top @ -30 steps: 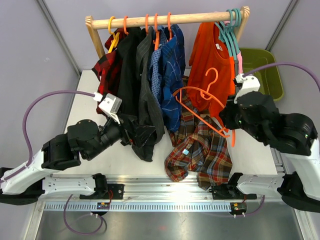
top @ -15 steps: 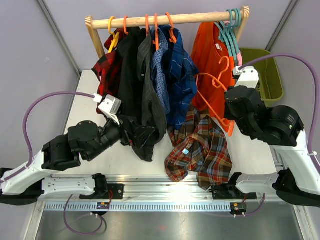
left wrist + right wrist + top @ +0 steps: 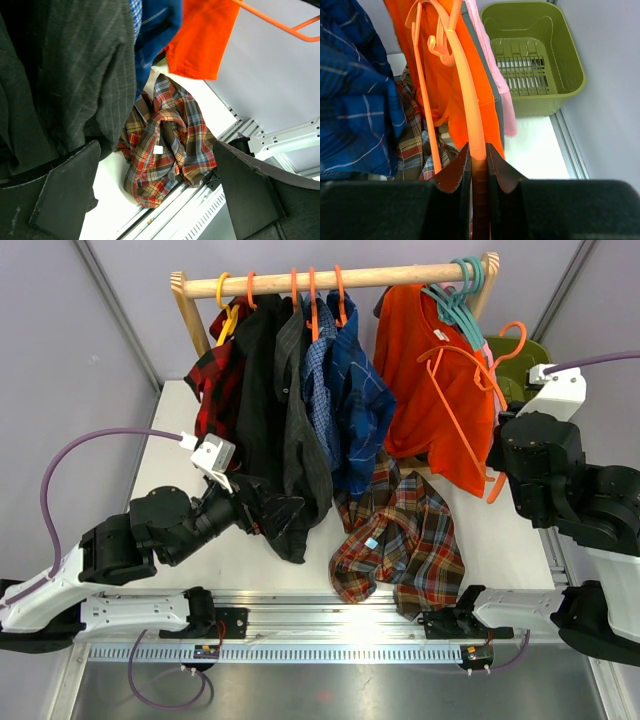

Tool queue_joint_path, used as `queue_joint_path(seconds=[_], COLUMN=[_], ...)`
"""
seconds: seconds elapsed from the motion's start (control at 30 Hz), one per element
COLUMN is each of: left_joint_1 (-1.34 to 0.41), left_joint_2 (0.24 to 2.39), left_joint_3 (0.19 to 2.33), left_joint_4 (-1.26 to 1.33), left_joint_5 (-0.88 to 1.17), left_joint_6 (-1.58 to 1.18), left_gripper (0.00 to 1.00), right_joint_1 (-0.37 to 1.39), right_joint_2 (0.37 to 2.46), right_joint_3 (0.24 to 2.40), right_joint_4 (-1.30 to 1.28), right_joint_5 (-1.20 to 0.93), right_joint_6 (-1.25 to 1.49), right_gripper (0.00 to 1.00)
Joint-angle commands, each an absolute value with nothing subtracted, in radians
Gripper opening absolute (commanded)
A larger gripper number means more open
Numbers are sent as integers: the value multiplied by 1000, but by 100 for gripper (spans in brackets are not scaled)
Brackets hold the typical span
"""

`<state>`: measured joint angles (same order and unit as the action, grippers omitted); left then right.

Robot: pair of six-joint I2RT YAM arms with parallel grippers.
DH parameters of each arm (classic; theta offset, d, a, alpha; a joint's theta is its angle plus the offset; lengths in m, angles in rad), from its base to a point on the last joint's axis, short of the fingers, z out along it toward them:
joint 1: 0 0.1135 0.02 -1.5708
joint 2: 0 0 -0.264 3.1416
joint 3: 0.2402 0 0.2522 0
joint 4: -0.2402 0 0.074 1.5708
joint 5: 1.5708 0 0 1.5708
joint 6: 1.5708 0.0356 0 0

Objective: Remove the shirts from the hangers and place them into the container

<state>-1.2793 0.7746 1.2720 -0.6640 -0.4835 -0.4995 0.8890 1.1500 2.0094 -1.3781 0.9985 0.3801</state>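
Note:
My right gripper (image 3: 478,150) is shut on the bar of a bare orange hanger (image 3: 465,100), held up beside the hanging orange shirt (image 3: 430,370); its hook (image 3: 510,335) reaches over the olive container (image 3: 535,55). A brown-red-teal plaid shirt (image 3: 395,540) lies crumpled on the table, off any hanger. My left gripper (image 3: 275,510) stands open at the hem of the grey shirt (image 3: 295,410), its fingers (image 3: 65,195) wide apart with nothing between them. Black (image 3: 255,370) and dark blue plaid (image 3: 355,400) shirts hang on orange hangers.
A wooden rail (image 3: 330,280) on a frame spans the back. Red-black plaid shirt (image 3: 215,370) hangs at its left end, teal hangers (image 3: 465,285) at its right. A pink shirt (image 3: 495,75) hangs behind the orange one. Metal rail (image 3: 320,600) borders the near edge.
My right arm swung right and back with the orange hanger, from above the plaid shirt to beside the container. The hanging blue shirts swayed. My left arm hardly moved.

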Motion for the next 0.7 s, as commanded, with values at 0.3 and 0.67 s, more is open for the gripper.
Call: queue_joint_path(seconds=[0.3,0.67], left_joint_1=[-1284,-1284], left_joint_2=[761,658], left_joint_3=[1250,1170], left_joint_4=[-611,-595], left_joint_5=[-485,-491], left_joint_6=[-509,-515], left_gripper=[99,99], right_joint_1=[874,893], right_joint_2=[1259,1468], right_joint_3=[2042,2291], right_joint_4=[-1439,-1344], right_joint_5=[864,825], right_joint_6=[255,101], right_gripper=[0,0])
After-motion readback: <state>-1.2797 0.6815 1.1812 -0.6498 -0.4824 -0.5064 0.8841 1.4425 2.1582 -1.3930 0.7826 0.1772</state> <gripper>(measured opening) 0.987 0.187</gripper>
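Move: In my right hand I hold the empty orange hanger. The bare stretch of rod between the blue and orange shirts lies about 25 cm ahead, 9 cm left and 12 cm above that hand. The orange shirt hangs about 15 cm ahead and 3 cm left, the blue one 12 cm ahead and 16 cm left; the plaid shirt lies on the table, level with the hand and 5 cm left. From my left hand, that stretch is some 33 cm ahead and 17 cm right. I keep my pinch on the orange hanger and sweep my right hand about 9 cm left and 5 cm forward, across the front of the orange shirt towards the bare stretch of rod. It dips some 4 cm on the way, just starting to rise at the end, while the wrist swings left, tips down and rolls its left side down, each 10 to 15 degrees. My open left hand eases a couple of centimetres left and down, touching nothing. ##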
